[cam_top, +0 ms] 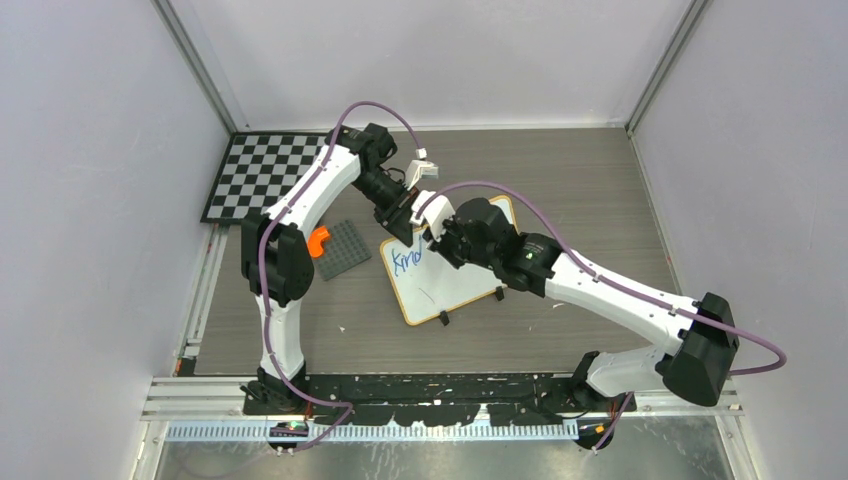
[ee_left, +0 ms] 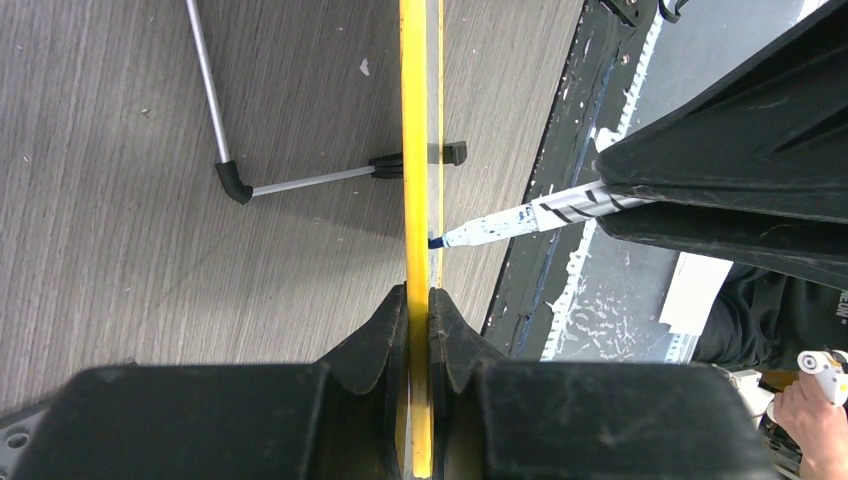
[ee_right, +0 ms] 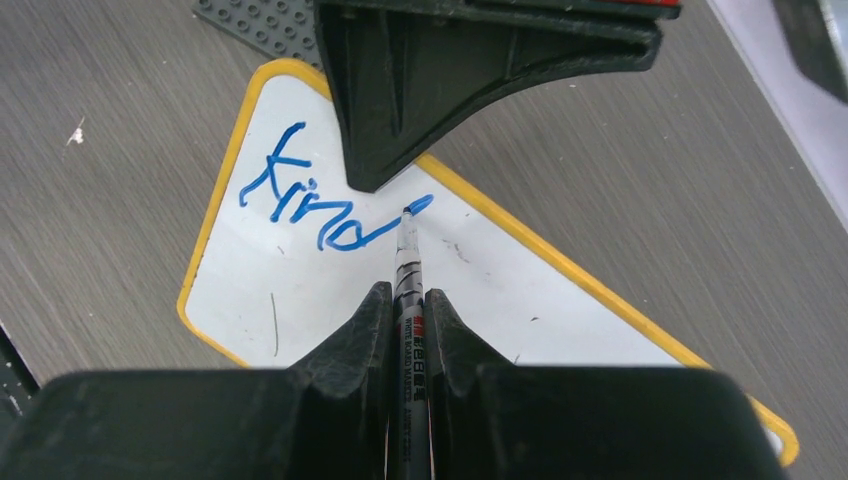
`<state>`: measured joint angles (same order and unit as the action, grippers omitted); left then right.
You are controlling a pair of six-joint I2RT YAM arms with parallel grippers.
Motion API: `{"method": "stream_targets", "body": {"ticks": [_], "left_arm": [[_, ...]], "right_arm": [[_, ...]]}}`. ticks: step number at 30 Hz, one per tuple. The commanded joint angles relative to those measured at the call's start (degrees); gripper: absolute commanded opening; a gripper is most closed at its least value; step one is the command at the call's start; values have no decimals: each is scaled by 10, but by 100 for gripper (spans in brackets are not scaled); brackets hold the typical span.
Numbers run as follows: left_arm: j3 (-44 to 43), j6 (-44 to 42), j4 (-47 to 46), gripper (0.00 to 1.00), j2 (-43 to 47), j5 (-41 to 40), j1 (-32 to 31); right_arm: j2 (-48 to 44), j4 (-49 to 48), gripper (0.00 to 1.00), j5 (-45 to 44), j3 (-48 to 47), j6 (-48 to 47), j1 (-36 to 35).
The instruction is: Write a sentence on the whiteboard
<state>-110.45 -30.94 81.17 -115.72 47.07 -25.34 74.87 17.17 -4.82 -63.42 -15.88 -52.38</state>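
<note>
The whiteboard (cam_top: 455, 285), white with a yellow-orange frame, stands tilted in the middle of the table. Blue letters of the sentence (ee_right: 300, 200), reading about "kind", run across its upper left. My left gripper (ee_left: 418, 300) is shut on the board's frame edge (ee_left: 415, 150), which I see edge-on; from above that gripper (cam_top: 405, 215) sits at the board's far corner. My right gripper (ee_right: 405, 300) is shut on a whiteboard marker (ee_right: 408, 260). The marker's blue tip touches the board at the end of the last stroke. In the left wrist view the marker (ee_left: 530, 215) meets the board from the right.
A black-and-white checkerboard (cam_top: 260, 175) lies at the far left. A grey studded plate (cam_top: 345, 248) with an orange piece (cam_top: 318, 240) sits left of the board. The board's black feet (cam_top: 443, 318) and silver prop rod (ee_left: 290, 183) rest on the table. Faint dark stray marks (ee_right: 273, 325) dot the board.
</note>
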Motion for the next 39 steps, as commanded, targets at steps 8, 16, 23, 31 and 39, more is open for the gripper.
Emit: {"method": "stream_targets", "body": {"ticks": [8, 16, 23, 31, 39], "left_arm": [[23, -20, 12, 0, -26, -15, -33], [28, -19, 10, 0, -25, -15, -33], [23, -19, 9, 0, -23, -15, -34], [9, -5, 3, 30, 2, -11, -34], [35, 14, -25, 46, 66, -7, -13]], "right_arm": [[-11, 7, 0, 29, 45, 15, -4], [-15, 31, 0, 30, 39, 11, -7], [-40, 67, 0, 40, 9, 0, -7], [-63, 74, 0, 61, -13, 10, -7], [-72, 61, 0, 67, -4, 27, -7]]}}
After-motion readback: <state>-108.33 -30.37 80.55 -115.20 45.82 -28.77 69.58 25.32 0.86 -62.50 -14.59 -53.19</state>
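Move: The unfinished d of "Kind" on the whiteboard lies about 2 cm ahead of the right hand, 4 cm left and 5 cm below. The written "Kin" is some 8 cm left, 1 cm back and 7 cm down. The left gripper is 7 cm left and 5 cm ahead. The left hand already pinches the board's edge; the d lies about 2 cm back, 3 cm right and 4 cm below it. Keep the right gripper shut on the marker and draw its tip down the board to make the stem of the d, about 4 cm down and 3 cm back, easing a little right near the bottom. Then lift the marker straight up some 4 cm, clear of the board, while the left gripper opens nearly halfway to free the edge and shifts back about 2 cm, slightly right and down. ##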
